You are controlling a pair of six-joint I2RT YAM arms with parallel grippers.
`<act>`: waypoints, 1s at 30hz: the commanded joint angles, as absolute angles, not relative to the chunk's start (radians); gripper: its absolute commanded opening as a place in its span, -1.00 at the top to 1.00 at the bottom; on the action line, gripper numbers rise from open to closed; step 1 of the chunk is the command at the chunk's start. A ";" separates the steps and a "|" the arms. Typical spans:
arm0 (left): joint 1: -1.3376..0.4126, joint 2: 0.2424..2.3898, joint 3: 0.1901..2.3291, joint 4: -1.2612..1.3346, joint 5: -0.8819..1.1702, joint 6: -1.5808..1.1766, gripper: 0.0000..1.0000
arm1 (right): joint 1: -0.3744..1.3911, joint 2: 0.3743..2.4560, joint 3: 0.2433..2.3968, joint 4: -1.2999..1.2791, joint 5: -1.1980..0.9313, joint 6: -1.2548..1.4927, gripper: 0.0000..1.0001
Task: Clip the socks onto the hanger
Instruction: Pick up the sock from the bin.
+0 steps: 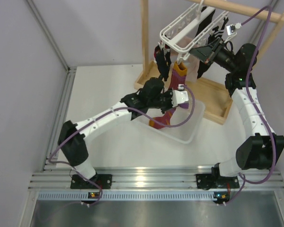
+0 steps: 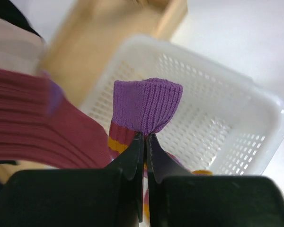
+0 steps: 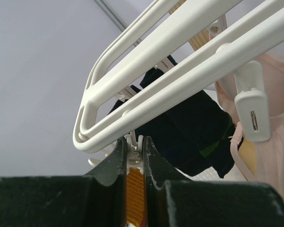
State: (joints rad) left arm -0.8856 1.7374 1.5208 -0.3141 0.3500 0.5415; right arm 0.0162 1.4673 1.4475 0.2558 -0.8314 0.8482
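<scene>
The white lattice hanger (image 1: 182,29) hangs from the wooden rack's bar. Under it my right gripper (image 1: 202,51) is shut on one of its small pegs (image 3: 135,143), with orange sock fabric (image 3: 135,189) showing between the fingers just below. A maroon sock with an orange end (image 1: 177,78) hangs there. My left gripper (image 1: 183,98) is shut on the purple cuff (image 2: 147,104) of a maroon-purple sock (image 1: 165,116), whose body trails down into the basket. Dark navy socks (image 3: 189,127) hang from the hanger's far side.
The white slotted basket (image 1: 191,132) sits below my left gripper. The wooden rack's post (image 1: 144,42) and base tray (image 1: 213,101) stand behind it. A pale pink garment (image 3: 274,161) and a free peg (image 3: 251,111) hang to the right of my right gripper.
</scene>
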 commanded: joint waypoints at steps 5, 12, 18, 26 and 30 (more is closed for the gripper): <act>-0.890 1.464 1.312 0.133 0.330 0.457 1.00 | 0.009 1.457 1.453 0.302 -0.808 0.867 1.00; -0.879 1.420 1.321 0.222 0.213 0.338 1.00 | 0.008 1.457 1.450 0.313 -0.811 0.877 1.00; -0.868 1.427 1.367 0.282 0.219 0.272 1.00 | 0.008 1.459 1.437 0.334 -0.816 0.906 1.00; -0.865 1.471 1.457 0.308 0.206 0.224 1.00 | 0.008 1.448 1.448 0.357 -0.828 0.945 1.00; -0.867 1.500 1.528 0.288 0.238 0.141 1.00 | 0.008 1.450 1.468 0.338 -0.827 0.950 1.00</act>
State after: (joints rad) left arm -0.8692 1.4830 1.4555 0.2291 0.2192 0.2287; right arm 0.0162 1.4673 1.4334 0.3061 -0.8364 0.9356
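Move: The sock's purple cuff is already pinched in the left fingers, its foot hanging over the bin. The hanger clip lies about 7 cm ahead of that hand, level sideways and roughly 22 cm above. The already clipped orange-heeled sock is some 6 cm ahead, 2 cm right and 14 cm up; the navy socks 9 cm ahead, 6 cm left, 16 cm up. The bin's middle is 6 cm ahead, 2 cm right and 18 cm below. The right fingers have that clip at their tips. The sock, still gripped by its cuff, is carried up about 21 cm from over the bin towards the hanger clip, quickly at first, drifting a little left on the way. The left wrist tips up some 40 degrees, so that its fingers go from slanting down to pointing right and forward, just above level. The right fingers stay shut on the clip, all but still. ##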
